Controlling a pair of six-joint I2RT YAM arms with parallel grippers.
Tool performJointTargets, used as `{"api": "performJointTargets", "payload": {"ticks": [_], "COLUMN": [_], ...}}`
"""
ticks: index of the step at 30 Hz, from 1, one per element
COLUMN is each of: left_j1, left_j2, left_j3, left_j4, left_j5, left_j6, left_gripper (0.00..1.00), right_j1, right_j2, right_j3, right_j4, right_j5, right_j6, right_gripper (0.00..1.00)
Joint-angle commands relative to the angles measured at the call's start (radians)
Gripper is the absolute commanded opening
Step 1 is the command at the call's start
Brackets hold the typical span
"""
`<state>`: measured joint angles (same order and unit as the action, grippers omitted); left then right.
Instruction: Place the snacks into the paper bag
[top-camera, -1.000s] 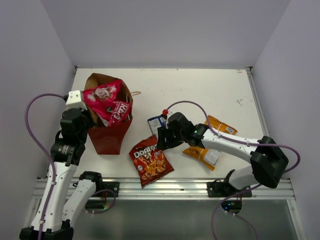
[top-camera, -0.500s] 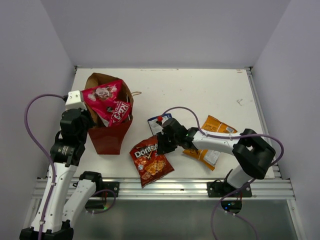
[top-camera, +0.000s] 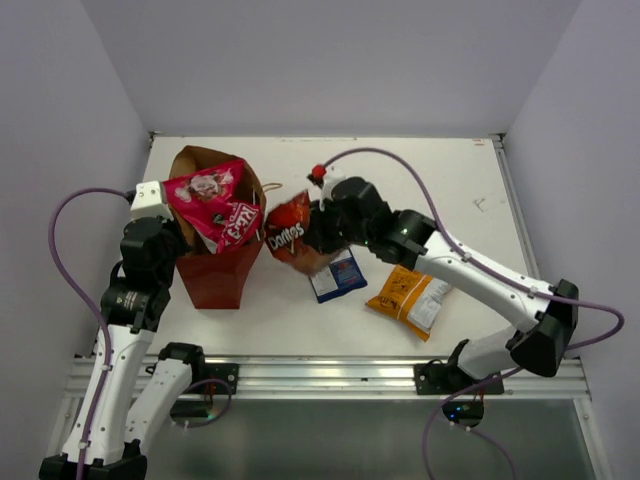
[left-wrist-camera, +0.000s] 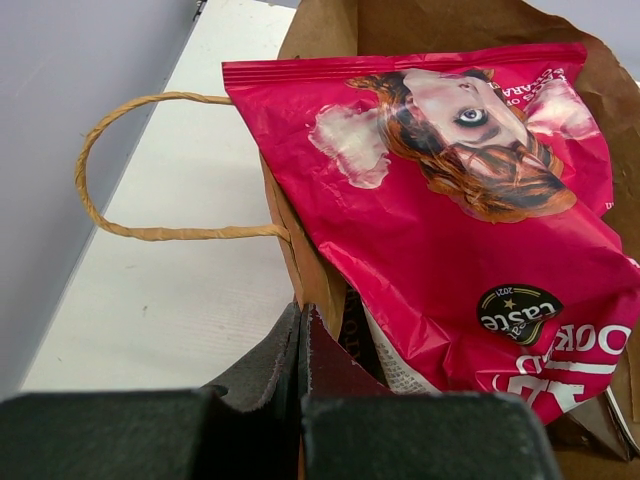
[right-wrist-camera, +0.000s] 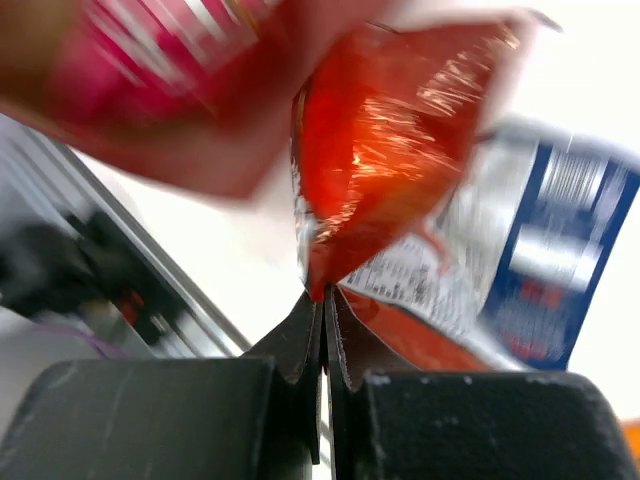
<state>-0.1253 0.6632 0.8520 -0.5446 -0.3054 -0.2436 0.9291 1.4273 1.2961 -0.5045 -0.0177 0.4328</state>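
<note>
The reddish-brown paper bag (top-camera: 215, 268) stands at the left with a pink-magenta snack (top-camera: 215, 208) sticking out of its mouth. My left gripper (top-camera: 178, 246) is shut on the bag's rim (left-wrist-camera: 318, 272), and the pink packet (left-wrist-camera: 450, 220) fills that wrist view. My right gripper (top-camera: 312, 236) is shut on a corner of the red-orange Doritos packet (top-camera: 287, 233). That packet (right-wrist-camera: 390, 150) hangs in the air just right of the bag. A blue-and-white packet (top-camera: 338, 277) and an orange-yellow packet (top-camera: 410, 298) lie on the table.
A string handle (left-wrist-camera: 150, 170) loops off the bag's left side, and another handle (top-camera: 270, 187) pokes out at its back right. White walls close in the table at left, back and right. A metal rail (top-camera: 320, 375) runs along the near edge.
My right gripper shut on the Doritos packet, lifted it from the front of the table and carried it back and left to the bag. The blue-and-white packet now lies uncovered. Left arm unmoved.
</note>
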Motion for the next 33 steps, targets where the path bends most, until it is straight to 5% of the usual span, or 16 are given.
{"api": "performJointTargets", "payload": {"ticks": [1, 8, 22, 33], "left_j1": [0.001, 0.001, 0.001, 0.001], "left_j2": [-0.007, -0.007, -0.01, -0.01], "left_j3": [-0.013, -0.013, -0.014, -0.018], "left_j4": [0.028, 0.028, 0.031, 0.035], "left_j5": [-0.014, -0.006, -0.001, 0.005], "left_j6": [0.0, 0.0, 0.001, 0.001], "left_gripper": [0.0, 0.0, 0.0, 0.0], "right_j1": [-0.001, -0.001, 0.0, 0.022], "right_j2": [-0.018, 0.14, 0.38, 0.466], "right_j3": [0.231, 0.63, 1.084, 1.01], "right_j4": [-0.104, -0.144, -0.166, -0.132], "right_j5": [0.087, 0.085, -0.028, -0.171], "right_j6": [-0.098, -0.154, -0.147, -0.097], "right_gripper": [0.0, 0.0, 0.0, 0.0]}}
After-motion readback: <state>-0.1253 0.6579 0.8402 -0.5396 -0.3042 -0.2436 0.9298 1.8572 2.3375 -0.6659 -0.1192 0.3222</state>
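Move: The Doritos packet is already pinched in the right hand. The middle of the paper bag's open mouth lies about 19 cm to that hand's left, 5 cm farther out and some 3 cm higher, with the pink packet sticking up in it at about the same place. The blue packet lies on the table 19 cm below, about 5 cm to the right and 2 cm ahead. From the left hand, the mouth's middle is roughly 8 cm ahead and 7 cm to the right, about level. Straight up and fast at first, the right hand lifts the held Doritos packet by some 20 cm, clear of the bag's rim, drifting forward; then it swings left and slows, the wrist tipping the fingers up about 25 degrees until they point nearly level. The left hand stays put and keeps its pinch on the bag's left rim. ##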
